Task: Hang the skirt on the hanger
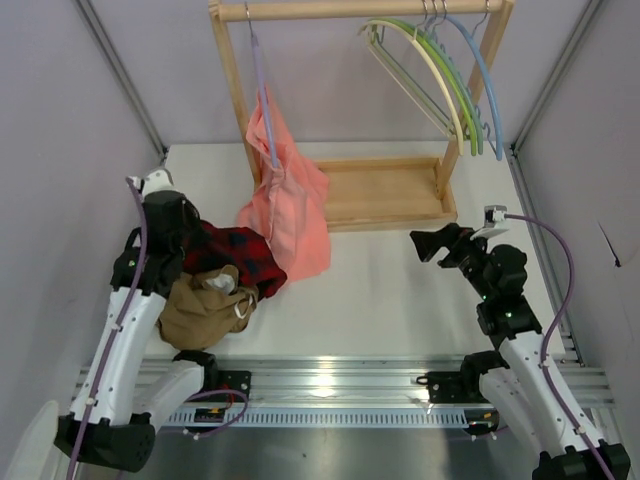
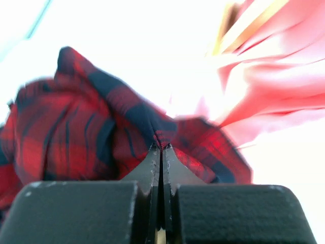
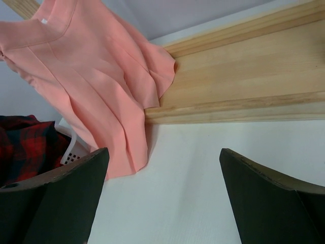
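Note:
The red and black plaid skirt (image 1: 243, 255) lies bunched at the left of the table, partly over a tan-brown cloth (image 1: 203, 308). My left gripper (image 1: 196, 233) is raised, holding the skirt's left edge. In the left wrist view its jaws (image 2: 162, 146) are shut on a fold of the skirt (image 2: 76, 137). The cream hanger (image 1: 432, 68) hangs on the wooden rack's rail at the back right, among green and blue hangers. My right gripper (image 1: 424, 243) is open and empty above the table's right half; its wrist view (image 3: 163, 152) shows the skirt's edge (image 3: 25, 147) at far left.
A salmon-pink garment (image 1: 288, 205) hangs on a lilac hanger (image 1: 258, 80) at the rack's left post and drapes onto the table. The rack's wooden base (image 1: 385, 190) lies behind. A white basket (image 3: 71, 148) shows under the clothes. Grey walls close both sides.

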Controlling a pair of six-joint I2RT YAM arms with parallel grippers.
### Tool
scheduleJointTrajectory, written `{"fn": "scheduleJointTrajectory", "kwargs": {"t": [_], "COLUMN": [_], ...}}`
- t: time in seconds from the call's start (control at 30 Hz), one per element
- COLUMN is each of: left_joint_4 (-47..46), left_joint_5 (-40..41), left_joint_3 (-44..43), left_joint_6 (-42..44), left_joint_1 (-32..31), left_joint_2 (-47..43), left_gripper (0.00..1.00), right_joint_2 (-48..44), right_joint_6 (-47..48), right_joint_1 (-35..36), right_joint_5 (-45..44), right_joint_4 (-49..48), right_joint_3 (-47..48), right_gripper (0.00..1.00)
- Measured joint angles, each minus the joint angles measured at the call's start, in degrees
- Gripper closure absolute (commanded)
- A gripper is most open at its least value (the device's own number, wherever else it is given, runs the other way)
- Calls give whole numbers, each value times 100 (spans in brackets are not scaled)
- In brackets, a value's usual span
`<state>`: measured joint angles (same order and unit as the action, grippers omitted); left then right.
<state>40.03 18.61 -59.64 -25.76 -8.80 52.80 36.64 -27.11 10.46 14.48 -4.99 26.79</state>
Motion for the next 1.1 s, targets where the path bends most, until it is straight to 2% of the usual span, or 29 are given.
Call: {"fn": "scheduleJointTrajectory", "kwargs": {"t": [0.33, 0.43, 0.57, 0.73, 0.8, 1.0, 1.1], "left_joint_4": [129, 267, 404, 345, 258, -293, -573], "left_joint_5": [-592, -723, -817, -1038, -1012, -190, -9], "left_joint_3": [-1366, -1974, -2789, -3436, -3541, -3176, -2712], "left_joint_6": [494, 634, 787, 824, 826, 984, 988], "left_joint_1": [-33, -302, -1036, -1906, -2444, -4741, -5171], "left_joint_2": [-225, -13, 197, 267, 361, 629, 761], "left_gripper": [100, 100, 100, 100, 100, 100, 100], "right_joint_2": [120, -31, -284, -120, 11, 55, -85], "right_joint_6": [-254, -297, -354, -573, -588, -566, -522], "right_joint_1": [20, 26, 26, -9, -90, -407, -472], "right_joint_5": [-321, -374, -595, -1707, -1976, -2236, -2262], "right_joint_4": [667, 841, 1172, 2275, 2612, 3272, 3491], "right_joint_3": [476, 507, 549, 1235, 1528, 1847, 1923], "right_gripper": [1, 1, 1, 1, 1, 1, 1]}}
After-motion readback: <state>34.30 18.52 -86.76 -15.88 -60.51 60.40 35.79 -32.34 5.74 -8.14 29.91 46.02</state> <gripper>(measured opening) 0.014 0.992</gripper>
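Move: The left gripper already pinches the plaid skirt. The bare stretch of table it is being taken to is about 26 cm to its right, 6 cm nearer the base and 22 cm below. The pink garment hangs about 18 cm right and 7 cm farther out, slightly lower; the brown cloth lies some 14 cm back, about level sideways, 18 cm down. From the right gripper, that bare stretch is some 15 cm left, 6 cm back and 21 cm down. Keep the left fingers shut on the plaid skirt and lift it almost straight up at first, then swing right, about 25 cm, still climbing and drawing back towards the base, and dip slightly at the end. Turn that wrist some 55 degrees clockwise, fingers tipping up. Meanwhile ease the open, empty right gripper about 9 cm right, turning it clockwise, away from the pink garment. ##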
